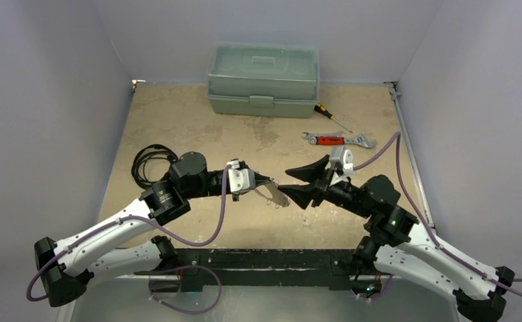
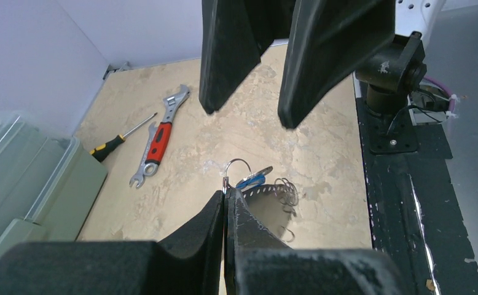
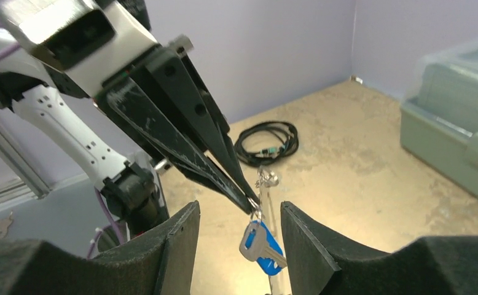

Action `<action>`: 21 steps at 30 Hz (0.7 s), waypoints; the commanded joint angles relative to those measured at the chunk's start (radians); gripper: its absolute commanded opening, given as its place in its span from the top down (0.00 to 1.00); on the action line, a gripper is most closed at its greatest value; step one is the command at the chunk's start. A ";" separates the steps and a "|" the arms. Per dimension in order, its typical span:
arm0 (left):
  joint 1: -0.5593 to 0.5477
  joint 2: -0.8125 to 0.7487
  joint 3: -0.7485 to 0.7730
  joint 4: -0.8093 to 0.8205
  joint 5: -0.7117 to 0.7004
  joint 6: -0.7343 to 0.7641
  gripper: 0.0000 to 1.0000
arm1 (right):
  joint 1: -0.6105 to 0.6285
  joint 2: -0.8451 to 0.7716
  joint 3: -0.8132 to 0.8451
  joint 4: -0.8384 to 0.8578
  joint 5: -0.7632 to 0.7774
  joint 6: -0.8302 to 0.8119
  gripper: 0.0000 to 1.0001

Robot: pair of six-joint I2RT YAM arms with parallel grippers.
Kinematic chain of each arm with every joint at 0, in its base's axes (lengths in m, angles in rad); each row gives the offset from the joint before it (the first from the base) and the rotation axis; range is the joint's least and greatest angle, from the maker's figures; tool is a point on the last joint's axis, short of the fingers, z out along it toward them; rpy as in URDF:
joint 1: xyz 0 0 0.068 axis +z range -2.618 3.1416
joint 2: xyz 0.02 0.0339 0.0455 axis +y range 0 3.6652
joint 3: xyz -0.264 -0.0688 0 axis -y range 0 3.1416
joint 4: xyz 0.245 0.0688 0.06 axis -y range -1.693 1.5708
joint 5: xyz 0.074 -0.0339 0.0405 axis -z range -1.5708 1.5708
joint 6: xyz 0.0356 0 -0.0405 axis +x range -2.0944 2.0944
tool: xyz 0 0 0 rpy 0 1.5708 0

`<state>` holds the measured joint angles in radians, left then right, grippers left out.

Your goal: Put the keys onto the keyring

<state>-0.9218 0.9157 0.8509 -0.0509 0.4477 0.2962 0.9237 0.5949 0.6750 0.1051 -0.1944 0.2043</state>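
My left gripper [image 1: 272, 191] [image 2: 226, 200] [image 3: 252, 206] is shut on the keyring [image 2: 238, 160] [image 3: 256, 214], a thin silver wire loop held above the table. A silver key with a blue tag [image 2: 252, 180] [image 3: 260, 246] hangs from the loop just past the left fingertips. My right gripper [image 1: 297, 186] [image 2: 250, 115] [image 3: 239, 212] faces the left one, tip to tip, and is open. In the right wrist view its fingers stand on either side of the hanging key without touching it. A small cluster of wire rings [image 3: 266, 179] shows at the end of a flat grey strip.
A green toolbox [image 1: 263, 79] stands at the back. A screwdriver [image 1: 331, 117] and a red-handled wrench [image 1: 337, 139] lie at the right rear. A coiled black cable [image 1: 149, 161] lies left, by the left arm. A black rail [image 1: 258, 258] runs along the near edge.
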 commanded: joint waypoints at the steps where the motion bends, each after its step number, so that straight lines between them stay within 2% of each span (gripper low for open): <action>1: 0.012 -0.044 -0.034 0.165 0.013 -0.048 1.00 | 0.001 0.017 -0.023 0.025 0.028 0.049 0.47; 11: 0.025 -0.061 -0.060 0.205 0.056 -0.069 1.00 | 0.001 0.068 -0.030 0.049 -0.012 0.077 0.58; 17: 0.028 -0.060 -0.061 0.206 0.076 -0.072 1.00 | 0.001 0.068 -0.032 0.058 -0.007 0.078 0.82; 21: 0.030 -0.063 -0.064 0.210 0.098 -0.075 1.00 | 0.001 0.071 -0.033 0.060 -0.013 0.076 0.91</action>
<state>-0.8978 0.8719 0.7872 0.0746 0.5007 0.2436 0.9237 0.6674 0.6426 0.1242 -0.2008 0.2737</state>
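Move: My left hand still pinches the small ring at its fingertips, about 2 cm to the right of its hand point. From my open right hand this ring lies some 4 cm lower, 2 cm to the left and 1 cm ahead. The blue key hangs from it, from my right hand roughly 5 cm down and 1 cm left, neither ahead nor back. The metal plate hangs about 9 cm below my right hand, 3 cm back and 2 cm left. I sink my right hand about 3 cm with a small shift left, bringing its spread fingers down around the small ring and the top of the blue key at my left fingertips. Settled there, I close them most of the way onto the ring. My left hand keeps its pinch, lifting about 1 cm and tilting its tips up a little. ##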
